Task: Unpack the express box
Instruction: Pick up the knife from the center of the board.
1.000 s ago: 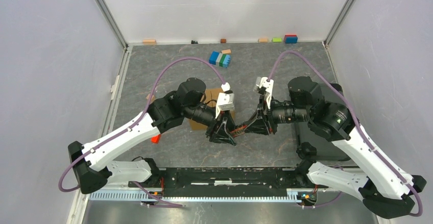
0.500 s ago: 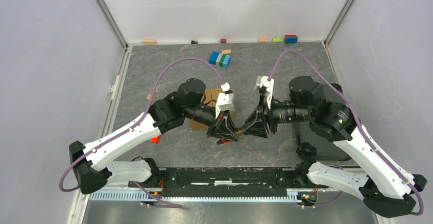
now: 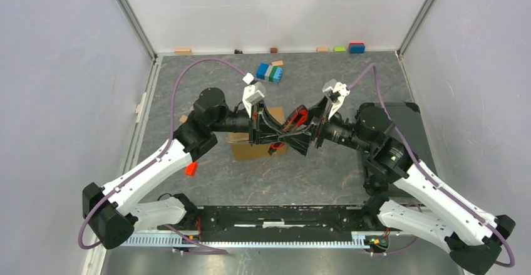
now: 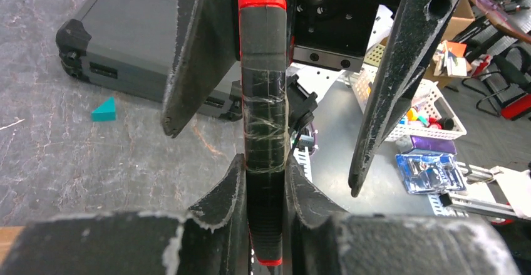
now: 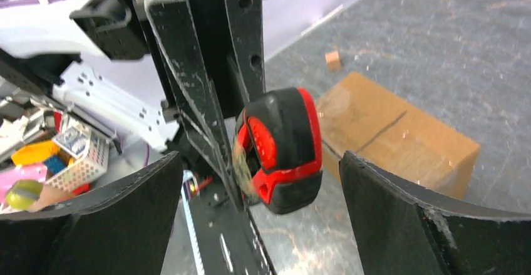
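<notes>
The express box (image 3: 247, 150) is a brown cardboard carton lying on the grey table under my left wrist, flaps shut; the right wrist view shows its top (image 5: 401, 137) with a seam line. My left gripper (image 3: 273, 132) is shut on a red-and-black hand tool (image 4: 264, 99), whose handle is wrapped in clear tape and stands upright between the left fingers (image 4: 225, 187). My right gripper (image 5: 260, 156) faces it, open, with its fingers (image 4: 194, 56) standing wide on either side of the tool (image 5: 282, 150) and not touching it.
A black hard case (image 3: 407, 124) lies at the right, under my right arm. A blue-green block cluster (image 3: 270, 72) sits toward the back. A red piece (image 3: 190, 169) lies at front left, a teal wedge (image 4: 104, 109) near the case, and small blocks (image 3: 357, 47) line the back wall.
Both wrists have risen a little and shifted slightly toward the far side, over the box. My left gripper closed on the tool and my right gripper opened off it.
</notes>
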`<control>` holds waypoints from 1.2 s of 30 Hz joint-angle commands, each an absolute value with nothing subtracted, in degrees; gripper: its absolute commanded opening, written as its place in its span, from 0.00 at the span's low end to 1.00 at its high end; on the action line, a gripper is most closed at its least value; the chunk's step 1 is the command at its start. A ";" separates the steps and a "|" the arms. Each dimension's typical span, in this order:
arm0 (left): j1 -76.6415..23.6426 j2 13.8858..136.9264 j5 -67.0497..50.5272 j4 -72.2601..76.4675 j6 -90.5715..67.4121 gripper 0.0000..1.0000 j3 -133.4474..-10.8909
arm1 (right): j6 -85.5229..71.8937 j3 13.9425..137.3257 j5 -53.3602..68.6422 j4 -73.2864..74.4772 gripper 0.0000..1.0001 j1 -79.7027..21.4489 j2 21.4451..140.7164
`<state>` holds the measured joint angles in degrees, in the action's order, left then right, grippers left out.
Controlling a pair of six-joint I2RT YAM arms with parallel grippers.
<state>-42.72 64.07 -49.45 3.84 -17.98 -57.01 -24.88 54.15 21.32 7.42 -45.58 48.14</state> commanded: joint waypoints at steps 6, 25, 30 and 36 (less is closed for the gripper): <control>-39.45 61.44 -54.66 15.99 -27.76 0.02 -55.29 | -33.48 52.01 22.77 -19.90 0.87 -44.86 52.39; -38.85 63.91 -61.08 18.59 -30.07 0.02 -55.02 | -34.63 49.83 25.01 -23.18 0.45 -44.12 52.57; -38.85 64.16 -61.28 16.48 -28.39 0.02 -55.92 | -34.91 50.19 26.21 -22.91 0.38 -44.12 53.40; -38.76 64.60 -59.78 12.13 -25.88 0.02 -57.13 | -34.31 49.92 27.52 -22.02 0.11 -44.12 53.96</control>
<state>-38.81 64.27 -59.96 14.57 -27.55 -54.37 -36.05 49.01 26.39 -20.91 -44.45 53.69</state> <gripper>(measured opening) 0.224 0.248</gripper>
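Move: The left hand holds the utility knife near its nose, handle upward, so the knife's middle sits about 5 cm above that hand and 2 cm ahead. From the open right hand that middle lies some 2 cm ahead, 2 cm left and 3 cm up. The cardboard box stands on the table about 9 cm ahead of the right hand, 9 cm left and 27 cm below; the teal block is about 13 cm ahead, 20 cm right and 32 cm below. Up and a little to the left, the right hand climbs about 5 cm along the upright knife, its fingertips tilting up some 15 degrees. Its wide-open fingers draw in on the way, then, after a brief pause, pinch the knife's handle above the left fingers. The left hand keeps its grip on the nose end, rising 2 cm and then easing down and slightly back. ##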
